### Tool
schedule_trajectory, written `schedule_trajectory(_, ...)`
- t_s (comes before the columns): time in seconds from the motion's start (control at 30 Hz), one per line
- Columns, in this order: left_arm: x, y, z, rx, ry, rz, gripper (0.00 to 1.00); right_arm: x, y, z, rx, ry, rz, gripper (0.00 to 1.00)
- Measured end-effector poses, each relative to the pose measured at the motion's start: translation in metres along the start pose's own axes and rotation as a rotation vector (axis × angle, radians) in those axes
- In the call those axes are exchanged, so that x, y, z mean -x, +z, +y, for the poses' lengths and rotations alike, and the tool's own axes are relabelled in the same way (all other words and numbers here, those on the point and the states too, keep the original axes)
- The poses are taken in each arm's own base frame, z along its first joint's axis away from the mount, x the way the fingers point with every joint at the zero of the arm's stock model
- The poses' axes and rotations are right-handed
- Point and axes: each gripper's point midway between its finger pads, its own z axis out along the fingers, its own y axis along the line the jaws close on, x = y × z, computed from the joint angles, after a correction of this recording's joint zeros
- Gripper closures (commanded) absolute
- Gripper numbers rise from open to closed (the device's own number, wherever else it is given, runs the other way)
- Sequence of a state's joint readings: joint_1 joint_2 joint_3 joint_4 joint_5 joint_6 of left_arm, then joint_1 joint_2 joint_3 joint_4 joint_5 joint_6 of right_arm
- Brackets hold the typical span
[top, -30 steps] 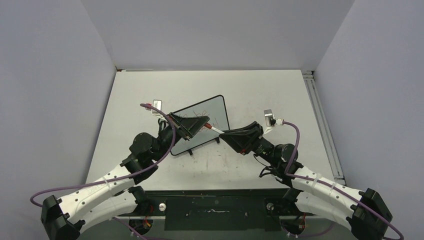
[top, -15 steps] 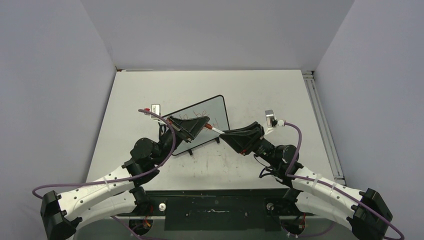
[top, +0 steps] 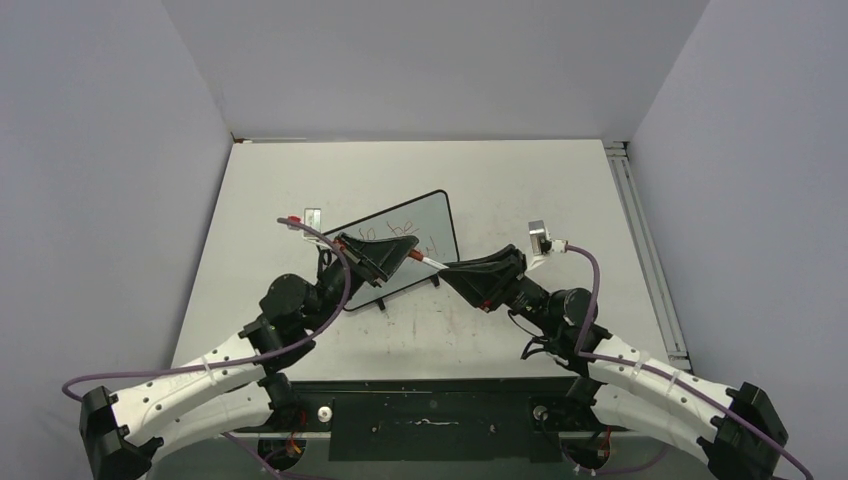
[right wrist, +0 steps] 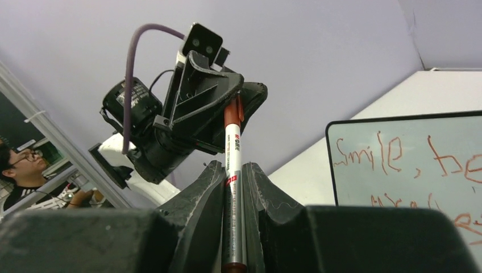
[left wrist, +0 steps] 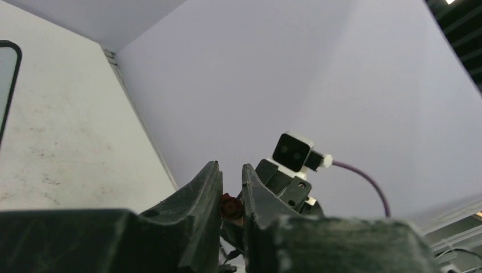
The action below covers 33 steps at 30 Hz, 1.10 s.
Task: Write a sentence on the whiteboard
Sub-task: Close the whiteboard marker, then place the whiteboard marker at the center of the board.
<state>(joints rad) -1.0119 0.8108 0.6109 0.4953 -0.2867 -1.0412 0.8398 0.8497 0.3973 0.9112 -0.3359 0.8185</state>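
The whiteboard (top: 432, 222) lies tilted on the table behind both grippers, its black frame showing; the right wrist view has it at the right (right wrist: 409, 182). The sentence (top: 392, 232) is red handwriting in two lines, and "Smile, be" (right wrist: 398, 156) can be read on the top line. A slim white marker (top: 430, 261) spans between the grippers. My right gripper (right wrist: 233, 166) is shut on its white barrel (right wrist: 233, 153). My left gripper (left wrist: 230, 168) is shut on the marker's red cap (left wrist: 230, 207), which sits against the barrel's end.
A corner of the whiteboard frame (left wrist: 11, 85) shows at the left of the left wrist view. A metal rail (top: 640, 250) runs along the table's right side. Grey walls enclose the table on three sides.
The left wrist has shifted slightly toward the near edge, uncovering more of the red writing. The right arm has barely moved, and both grips are unchanged.
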Motion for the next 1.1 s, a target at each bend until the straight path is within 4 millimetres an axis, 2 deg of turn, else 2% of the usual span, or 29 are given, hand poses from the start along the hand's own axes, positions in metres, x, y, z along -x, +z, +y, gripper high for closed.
schedule_trajectory(0.1, 0.003, 0.0, 0.014, 0.046, 0.077, 0.068, 0.6, 0.0, -0.001, -0.004, -0.059, -0.027, 0.024, 0.95)
schedule_trajectory(0.23, 0.01, -0.004, 0.051, 0.161, 0.191, 0.165, 0.33, 0.01, -0.016, -0.03, -0.25, -0.101, 0.035, 0.95)
schedule_trajectory(0.3, 0.021, -0.006, 0.065, 0.229, 0.245, 0.191, 0.25, 0.016, -0.027, -0.04, -0.343, -0.134, 0.035, 0.95)
schedule_trajectory(0.43, 0.048, -0.008, 0.074, 0.302, 0.36, 0.206, 0.14, 0.026, -0.056, -0.071, -0.579, -0.199, 0.051, 0.95)
schedule_trajectory(0.53, 0.071, -0.016, 0.085, 0.36, 0.468, 0.197, 0.12, 0.019, -0.078, -0.098, -0.738, -0.223, 0.086, 0.94)
schedule_trajectory(0.6, 0.088, -0.025, 0.103, 0.428, 0.535, 0.189, 0.11, 0.01, -0.095, -0.118, -0.856, -0.239, 0.126, 0.93)
schedule_trajectory(0.7, 0.114, -0.043, 0.132, 0.557, 0.603, 0.171, 0.11, -0.004, -0.116, -0.144, -0.988, -0.262, 0.174, 0.92)
schedule_trajectory(0.83, 0.147, -0.073, 0.159, 0.692, 0.674, 0.097, 0.11, -0.032, -0.143, -0.175, -1.113, -0.284, 0.254, 0.91)
schedule_trajectory(0.97, 0.152, -0.1, 0.178, 0.774, 0.733, 0.055, 0.11, -0.057, -0.169, -0.197, -1.189, -0.302, 0.308, 0.9)
schedule_trajectory(1.1, 0.154, -0.115, 0.189, 0.834, 0.77, 0.05, 0.11, -0.077, -0.188, -0.214, -1.25, -0.285, 0.345, 0.88)
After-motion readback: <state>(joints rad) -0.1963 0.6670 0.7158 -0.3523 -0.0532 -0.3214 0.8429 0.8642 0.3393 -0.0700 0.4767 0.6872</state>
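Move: The capped marker bridges the two grippers: the left one grips its red cap, with the marker's middle about 3 cm to its right, 2 cm back and 1 cm below. From the right hand, which holds the lower body, that middle lies some 5 cm left, 2 cm ahead and 2 cm above. The whiteboard stands roughly 16 cm ahead, 5 cm left and 30 cm below the left hand. Open the left gripper wide to let go of the red cap and swing that hand some 22 cm left, also down and forward, to the whiteboard's left end. Keep the right fingers shut on the marker; carry it down about 25 cm, right and a little forward, towards the bare table right of the board, turning clockwise until the cap points forward and down. Roll the left hand as it leaves, until it points forward. ##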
